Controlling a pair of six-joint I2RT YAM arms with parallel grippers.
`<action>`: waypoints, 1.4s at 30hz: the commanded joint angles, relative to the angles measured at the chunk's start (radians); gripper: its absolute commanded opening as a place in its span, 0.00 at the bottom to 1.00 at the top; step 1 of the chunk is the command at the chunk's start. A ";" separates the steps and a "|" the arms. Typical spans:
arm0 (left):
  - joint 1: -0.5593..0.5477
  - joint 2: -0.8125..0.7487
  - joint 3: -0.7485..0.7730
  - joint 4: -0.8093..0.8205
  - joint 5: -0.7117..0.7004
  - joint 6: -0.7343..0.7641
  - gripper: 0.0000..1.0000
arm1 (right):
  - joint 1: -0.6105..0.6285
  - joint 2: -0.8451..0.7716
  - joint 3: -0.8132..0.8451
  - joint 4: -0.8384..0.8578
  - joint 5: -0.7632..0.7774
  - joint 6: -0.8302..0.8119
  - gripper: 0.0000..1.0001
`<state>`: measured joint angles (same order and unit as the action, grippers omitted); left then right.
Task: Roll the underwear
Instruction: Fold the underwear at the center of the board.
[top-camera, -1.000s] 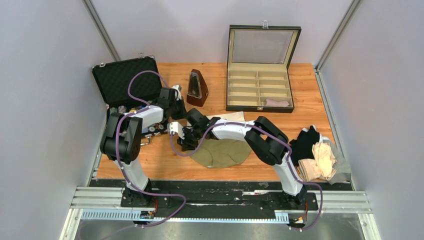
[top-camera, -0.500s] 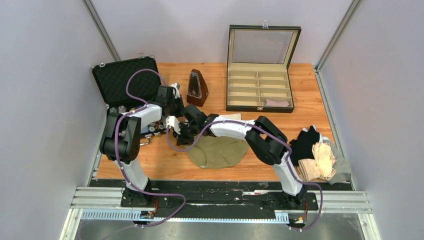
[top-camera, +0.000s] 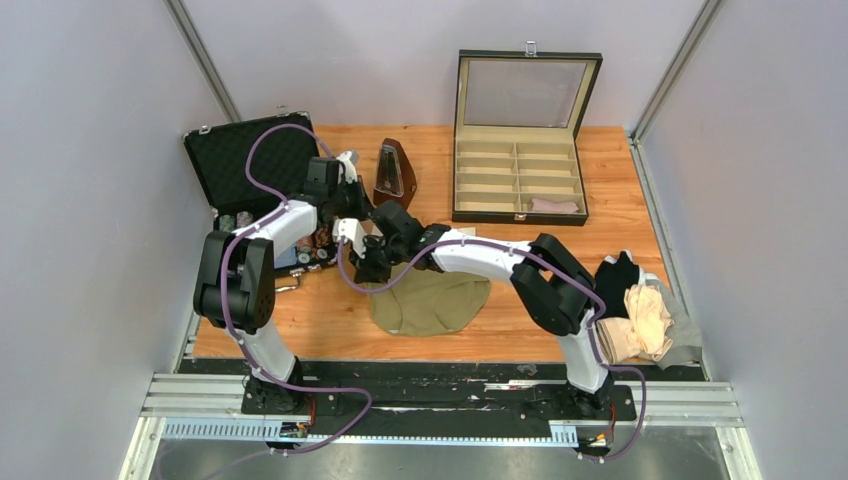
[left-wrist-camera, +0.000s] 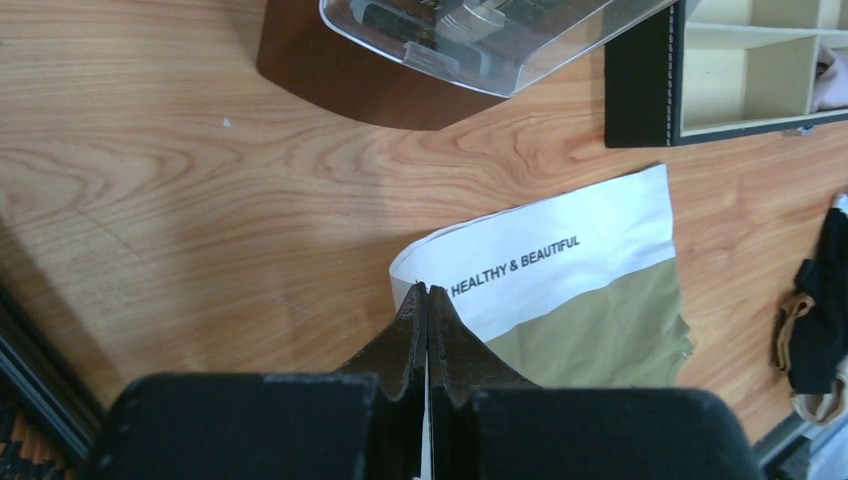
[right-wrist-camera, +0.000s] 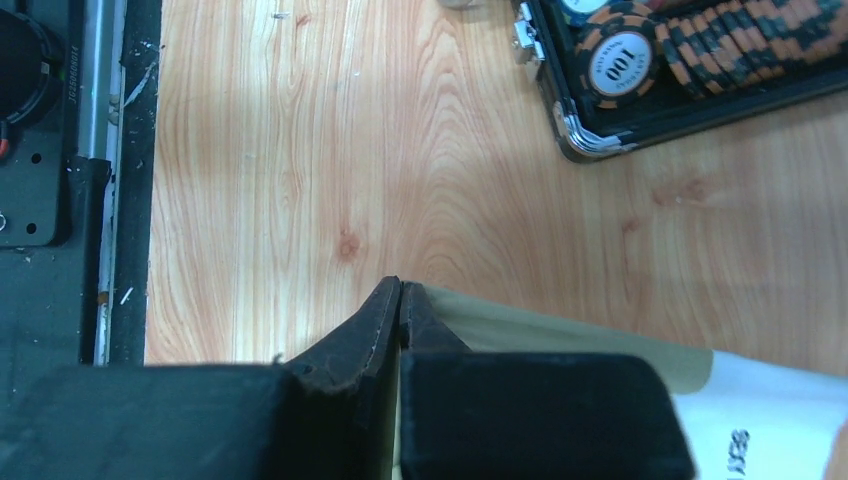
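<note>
The olive-khaki underwear (top-camera: 432, 303) lies spread on the wooden table, its white waistband (left-wrist-camera: 560, 250) printed "HEALTHY & BEAUTIFUL". My left gripper (left-wrist-camera: 427, 290) is shut on the waistband's left corner, with a sliver of white cloth between its fingers. At the cloth's left side edge, my right gripper (right-wrist-camera: 400, 285) is shut on the olive fabric (right-wrist-camera: 560, 330). From above, both grippers meet at the garment's far left corner, the right gripper (top-camera: 369, 272) below the left one (top-camera: 378, 228). More underwear, black (top-camera: 612, 283) and cream-beige (top-camera: 647, 318), is piled at the right edge.
A metronome (top-camera: 395, 176) stands just behind the grippers. An open compartment box (top-camera: 518, 180) sits at the back with a pink item (top-camera: 555, 205) in one cell. An open black case (top-camera: 255, 160) holding poker chips (right-wrist-camera: 690, 50) is at the left. Grey cloth (top-camera: 686, 338) lies under the pile.
The right gripper has shut on the olive cloth. Both arms have moved up, lifting the underwear's left corner with them.
</note>
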<state>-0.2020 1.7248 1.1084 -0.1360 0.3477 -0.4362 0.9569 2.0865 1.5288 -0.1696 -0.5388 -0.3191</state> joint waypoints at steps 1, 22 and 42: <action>-0.001 -0.035 0.034 0.030 0.048 -0.061 0.00 | -0.025 -0.124 -0.058 0.044 0.010 0.041 0.00; -0.207 0.097 0.246 0.079 0.064 -0.146 0.00 | -0.151 -0.497 -0.335 0.002 0.021 0.098 0.00; -0.359 0.256 0.434 0.036 -0.076 -0.118 0.00 | -0.303 -0.712 -0.590 -0.061 -0.001 0.021 0.00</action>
<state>-0.5514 1.9587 1.4872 -0.1020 0.3248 -0.5655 0.6701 1.4170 0.9604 -0.2241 -0.5102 -0.2752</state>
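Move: Both hands already hold the underwear's left side a few centimetres off the table: the left hand at the waistband, the right nearer the legs. The waistband's right end lies about 24 cm right of the left hand, 3 cm back and 6 cm below; the metronome is 7 cm ahead and 6 cm right, the compartment box 34 cm right, 9 cm ahead. From the right hand, the underwear's right edge is some 27 cm right, level, 7 cm below; the chip case is 21 cm left, 7 cm ahead. Keeping their pinch on the cloth, both hands sweep together about 19 cm to the right, carrying the underwear's left side over towards its right edge, the left hand travelling past the metronome towards the compartment box and each wrist swinging clockwise some 15 to 20 degrees. They climb as they go, the left by about 6 cm and the right by about 9, then both start to sink near the end, the right by about 3 cm, with the fingers still shut and nothing yet released. ##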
